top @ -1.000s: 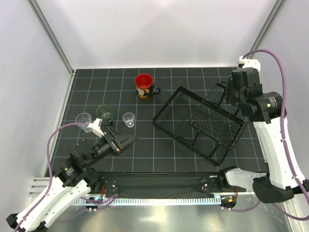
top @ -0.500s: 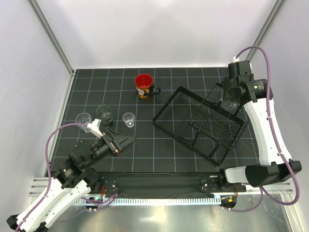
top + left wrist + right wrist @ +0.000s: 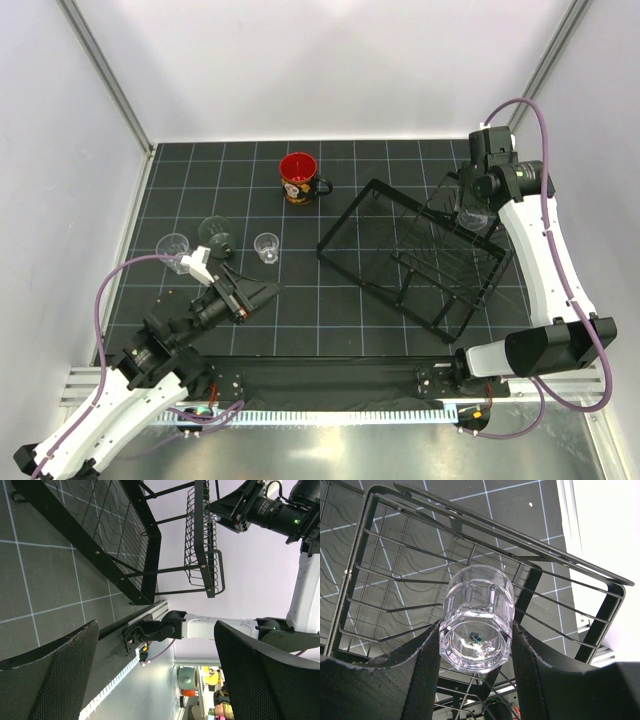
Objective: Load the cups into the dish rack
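The black wire dish rack stands at the right of the mat, tilted, and also shows in the left wrist view. My right gripper hovers over its far right end, shut on a clear tumbler held above the rack's bars. The red-inside mug stands at the back centre. Two clear tumblers stand at the left, with a wine glass between them. My left gripper is open and empty, held well above the mat near them, pointing at the rack.
The black gridded mat ends at white walls on the left, back and right. A metal rail runs along the near edge between the arm bases.
My right arm has swung back and inward with the tumbler, its wrist now over the rack's far right end. The left arm has hardly moved.
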Robot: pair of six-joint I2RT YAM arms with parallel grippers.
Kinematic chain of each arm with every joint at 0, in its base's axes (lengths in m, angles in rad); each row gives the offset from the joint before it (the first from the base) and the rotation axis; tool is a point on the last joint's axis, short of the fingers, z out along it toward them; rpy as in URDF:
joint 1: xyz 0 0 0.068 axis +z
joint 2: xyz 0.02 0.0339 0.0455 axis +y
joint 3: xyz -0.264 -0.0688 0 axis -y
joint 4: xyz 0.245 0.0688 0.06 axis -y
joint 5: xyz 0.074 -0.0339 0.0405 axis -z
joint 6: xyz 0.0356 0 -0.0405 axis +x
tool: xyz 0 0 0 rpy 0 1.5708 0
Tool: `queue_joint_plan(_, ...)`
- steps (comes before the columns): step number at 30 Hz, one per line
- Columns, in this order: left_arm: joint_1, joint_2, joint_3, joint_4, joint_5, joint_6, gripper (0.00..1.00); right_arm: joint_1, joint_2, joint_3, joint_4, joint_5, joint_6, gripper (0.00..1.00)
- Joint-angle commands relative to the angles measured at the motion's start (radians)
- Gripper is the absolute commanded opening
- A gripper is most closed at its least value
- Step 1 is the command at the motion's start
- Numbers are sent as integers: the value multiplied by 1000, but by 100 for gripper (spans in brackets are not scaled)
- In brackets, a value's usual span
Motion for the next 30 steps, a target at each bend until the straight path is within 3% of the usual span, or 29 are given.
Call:
queue_joint_plan(1, -2, 13, 18, 1, 7, 30, 93, -6, -3, -9, 35, -2, -6, 18)
queue_joint_plan(7, -2, 14, 15, -4, 5, 31, 93, -8, -7, -27, 39, 4, -7, 31)
queue_joint_plan(17, -2, -1, 6, -13, 2, 33, 93, -8, -20, -15, 25, 27, -6, 74)
queue_joint_plan(25, -2, -13, 15, -44, 2, 54, 94, 3, -43, 51, -21, 67, 11, 86)
queue_joint_plan(30, -2, -9, 18, -78, 2, 65, 95, 118, -23, 181, -116, 171, 25, 88)
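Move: The clear cup is still in my right hand, base up, its middle about 1 cm ahead, 1 cm right and 3 cm below my hand point. It's already down in the rack's upper basket, whose far rim passes some 5 cm ahead, 2 cm right and 4 cm lower. The rack's big lower frame is centred level with me, roughly 12 cm to the left, 22 cm down. From my left hand the cup lies about 18 cm ahead and 45 cm right, at nearly its height. I keep my right hand almost still over the upper basket, then open its fingers from about half to nearly wide and let go of the cup. Once they are clear, I lift straight off it, gathering speed, up some 2.5 cm and back towards my base about 1 cm, with hardly any wrist turn. ##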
